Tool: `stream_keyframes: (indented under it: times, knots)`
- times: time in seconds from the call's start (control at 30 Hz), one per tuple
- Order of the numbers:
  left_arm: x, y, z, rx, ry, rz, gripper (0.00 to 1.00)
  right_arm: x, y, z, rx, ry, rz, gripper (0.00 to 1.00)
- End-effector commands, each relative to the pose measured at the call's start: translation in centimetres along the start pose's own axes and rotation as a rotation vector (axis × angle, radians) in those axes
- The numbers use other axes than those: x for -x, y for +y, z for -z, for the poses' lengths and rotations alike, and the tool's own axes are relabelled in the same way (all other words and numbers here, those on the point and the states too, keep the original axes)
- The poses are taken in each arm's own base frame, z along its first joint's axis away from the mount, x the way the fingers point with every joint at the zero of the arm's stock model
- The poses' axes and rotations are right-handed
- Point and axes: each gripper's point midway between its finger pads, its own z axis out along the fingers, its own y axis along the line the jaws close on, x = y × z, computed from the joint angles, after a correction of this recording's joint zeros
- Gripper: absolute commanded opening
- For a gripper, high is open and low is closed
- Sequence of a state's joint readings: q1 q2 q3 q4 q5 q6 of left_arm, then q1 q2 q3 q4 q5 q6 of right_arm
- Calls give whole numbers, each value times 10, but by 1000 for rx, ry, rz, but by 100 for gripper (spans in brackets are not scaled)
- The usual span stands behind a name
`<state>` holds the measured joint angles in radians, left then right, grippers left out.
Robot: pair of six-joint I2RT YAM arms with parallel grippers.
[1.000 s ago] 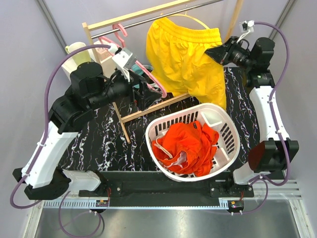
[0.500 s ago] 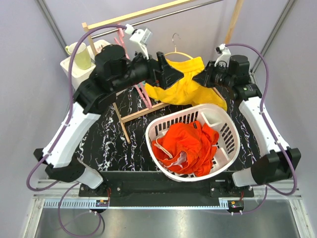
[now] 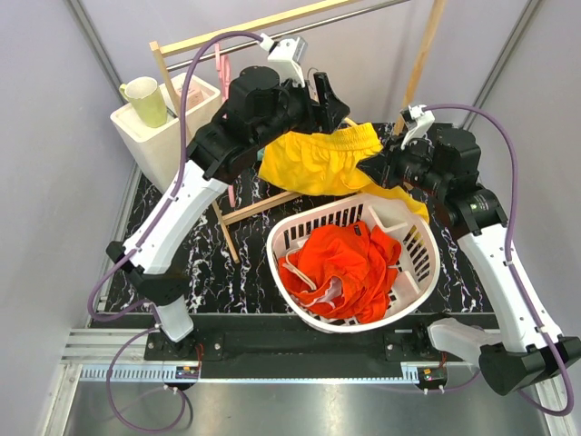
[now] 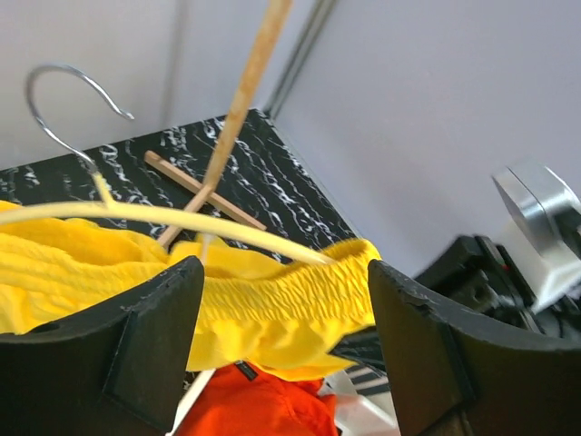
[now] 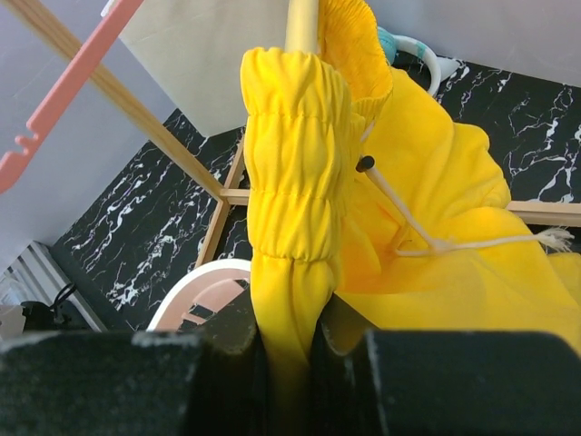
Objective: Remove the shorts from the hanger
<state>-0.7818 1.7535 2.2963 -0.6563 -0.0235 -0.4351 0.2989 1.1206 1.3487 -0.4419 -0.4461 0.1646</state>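
The yellow shorts (image 3: 313,163) hang bunched on a pale hanger (image 4: 182,216) with a metal hook (image 4: 64,100), just behind the basket. My right gripper (image 3: 377,166) is shut on a fold of their elastic waistband (image 5: 286,227), and the fabric runs down between its fingers (image 5: 286,336). My left gripper (image 3: 331,100) is over the hanger's top. In the left wrist view it (image 4: 283,282) stands open, with the waistband and the hanger arm in the gap, clear of both fingers. The orange-red shorts (image 3: 340,263) lie crumpled in the white basket (image 3: 427,263).
A wooden clothes rack stands at the back, with its top rail (image 3: 245,27) and a base bar (image 3: 263,204) on the black marbled table. A pink hanger (image 3: 221,68) hangs at its left. A white box holding a green cup (image 3: 145,100) sits at the back left.
The right gripper has drawn the yellow shorts down off the rail toward the basket. The left arm has swung right from the rack's left side to the hanger, its jaws narrowing.
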Motion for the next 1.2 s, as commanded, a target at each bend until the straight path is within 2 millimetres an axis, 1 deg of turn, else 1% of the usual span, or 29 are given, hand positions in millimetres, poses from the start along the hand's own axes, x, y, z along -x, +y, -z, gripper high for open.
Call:
stream_keyframes:
  times: [0.0,0.03,0.07,0.1,0.13,0.17,0.3,0.4,0.47,0.6,0.63,0.77,1.0,1.07,1.1,1.17]
  knots:
    - [40,13,10,79,-147,145,74,26,13,13,27,-107,96,0]
    - [39,16,11,92,-150,204,74,26,13,13,27,-108,99,0]
    - [29,19,5,102,-128,307,75,25,13,12,28,-105,103,0]
    - [28,21,4,101,-128,360,75,25,14,12,36,-103,114,0]
    - [18,23,0,97,-96,410,75,26,15,13,38,-105,118,0]
    - [15,22,-3,95,-87,508,75,28,16,13,39,-110,121,0]
    - [7,23,-11,101,-61,659,74,32,21,13,54,-117,124,0]
    - [3,29,-15,138,-76,754,73,33,28,12,86,-117,124,0]
    - [0,36,-18,170,-90,801,70,33,33,12,104,-119,129,0]
    - [-4,38,-24,181,-87,837,64,32,36,13,114,-119,136,0]
    - [-8,39,-25,188,-79,846,62,32,37,12,115,-120,137,0]
    - [-14,44,-25,212,-80,875,60,37,38,13,108,-130,145,0]
    - [-17,42,-31,205,-71,894,57,47,41,13,117,-151,154,0]
    - [-18,43,-34,205,-74,897,54,50,45,15,130,-157,163,0]
    - [-16,41,-36,196,-77,899,49,49,47,16,142,-155,168,0]
    - [-17,41,-39,189,-79,896,45,49,49,18,151,-161,178,0]
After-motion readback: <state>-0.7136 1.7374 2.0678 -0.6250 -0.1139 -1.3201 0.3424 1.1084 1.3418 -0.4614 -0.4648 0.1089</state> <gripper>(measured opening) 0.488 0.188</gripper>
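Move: The near stretch of the yellow hanger's bar, already off the rail, lies some 9 cm below the left hand, about 3 cm ahead and 1 cm right. The yellow shorts on it sit roughly 5 cm back, level sideways and 13 cm down; the pink hanger hangs some 16 cm left and 2 cm ahead. From the right hand, pinching the waistband, that bar is about 6 cm ahead, 5 cm left. The left hand sinks some 6 cm and forward towards the hanger, tipping down, fingers partly closing; right keeps pinching. ##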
